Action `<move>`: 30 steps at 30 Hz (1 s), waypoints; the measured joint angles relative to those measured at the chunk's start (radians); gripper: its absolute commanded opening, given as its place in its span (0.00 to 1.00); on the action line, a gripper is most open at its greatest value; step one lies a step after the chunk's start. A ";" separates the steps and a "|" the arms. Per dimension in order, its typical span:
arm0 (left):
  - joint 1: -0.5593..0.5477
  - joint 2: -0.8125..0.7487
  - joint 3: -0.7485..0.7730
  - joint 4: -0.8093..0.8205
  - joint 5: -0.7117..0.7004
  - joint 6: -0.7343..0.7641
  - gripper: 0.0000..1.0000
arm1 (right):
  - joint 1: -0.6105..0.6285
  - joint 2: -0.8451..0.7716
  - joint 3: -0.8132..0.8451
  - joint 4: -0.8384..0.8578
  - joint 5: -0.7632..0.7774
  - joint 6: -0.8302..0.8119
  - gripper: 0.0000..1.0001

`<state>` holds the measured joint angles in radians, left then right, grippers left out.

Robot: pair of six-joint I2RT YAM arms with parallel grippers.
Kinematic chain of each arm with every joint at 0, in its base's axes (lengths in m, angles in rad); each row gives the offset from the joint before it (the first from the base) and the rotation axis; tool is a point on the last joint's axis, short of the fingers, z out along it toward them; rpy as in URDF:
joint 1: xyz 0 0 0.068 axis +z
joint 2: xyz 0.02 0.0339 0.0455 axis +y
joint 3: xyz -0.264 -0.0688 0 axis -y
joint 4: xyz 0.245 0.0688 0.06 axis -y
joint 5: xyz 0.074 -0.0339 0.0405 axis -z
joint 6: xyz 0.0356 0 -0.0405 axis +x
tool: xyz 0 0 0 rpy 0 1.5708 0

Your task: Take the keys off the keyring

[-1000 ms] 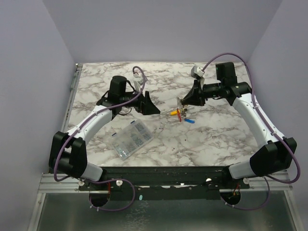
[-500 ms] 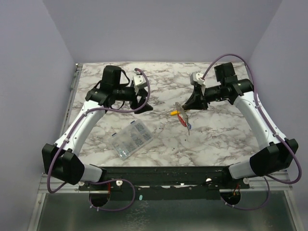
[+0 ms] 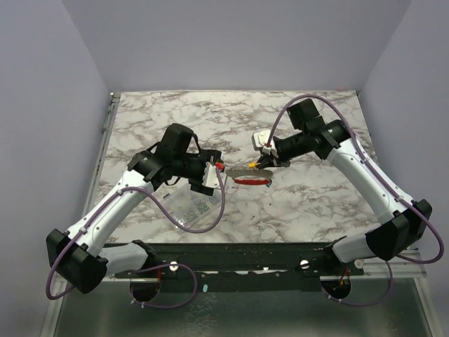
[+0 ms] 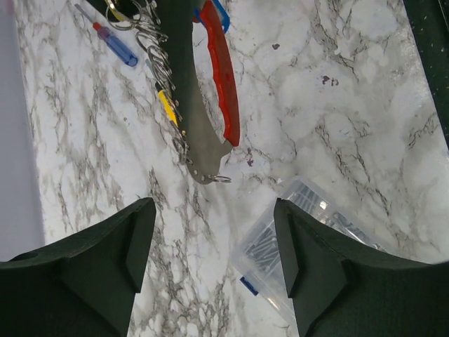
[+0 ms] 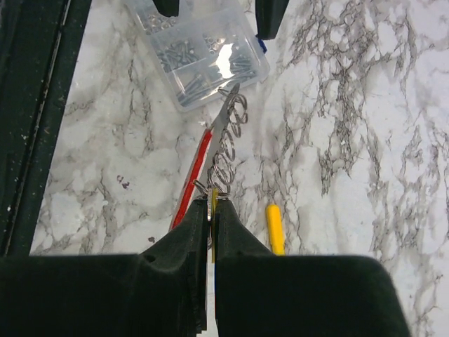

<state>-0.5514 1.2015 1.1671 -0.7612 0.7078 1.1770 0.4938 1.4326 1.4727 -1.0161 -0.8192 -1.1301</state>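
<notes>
My right gripper [image 5: 212, 203] is shut on one end of the keyring [image 3: 245, 173] and holds it level above the table. Its grey metal piece [image 4: 189, 105] and red band [image 4: 223, 77] point toward my left gripper [image 4: 214, 246]. That gripper is open, with nothing between its fingers, a little short of the keyring's free tip. Wire rings [image 5: 228, 154] run along the grey piece. No keys show on them. A thin yellow edge and a metal strip show between the right jaws.
A clear compartment box [image 3: 188, 208] of small parts lies on the marble table [image 3: 309, 203] under the left gripper. A yellow-handled screwdriver [image 5: 275, 228] and a blue-and-red screwdriver [image 4: 116, 43] lie on the table below the keyring.
The right gripper has lowered the keyring a little, turned it level and moved left. The left arm has swung in toward the middle, over the clear box, facing the keyring's tip.
</notes>
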 measured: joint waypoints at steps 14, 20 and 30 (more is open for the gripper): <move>-0.151 -0.090 -0.174 0.306 -0.091 0.014 0.54 | 0.040 0.000 0.045 0.003 0.082 -0.085 0.01; -0.150 -0.072 -0.166 0.350 -0.098 0.002 0.51 | 0.086 0.000 0.043 0.019 0.194 -0.146 0.01; 0.007 -0.010 -0.143 0.388 -0.073 -0.218 0.57 | 0.147 -0.009 -0.093 0.187 0.521 -0.269 0.01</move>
<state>-0.5446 1.1919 1.0241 -0.3733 0.6346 0.9592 0.6411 1.4239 1.3800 -0.8291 -0.2977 -1.3994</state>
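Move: The keyring (the toothed metal plate with the red handle) is held up in the right fingers by its looped edge; its middle is about 2 cm left of that hand, 3 cm back and 2 cm below. From the open left hand the same middle lies roughly 9 cm to the right, 1 cm back, at level height. On the table, some 22 cm below, are the screw box, about 7 cm back and 8 cm left of the left hand, and the yellow screwdriver, 4 cm ahead and 14 cm right of it. The keyring stays pinched in the shut right fingers, carried about 5 cm forward and then also down a little, mostly late, while that wrist rolls some 30 degrees and its fingers tip steeper. Beside it the left hand first reaches right towards the plate's near end, then swings forward and back left, its fingers narrowing partway on nothing. ##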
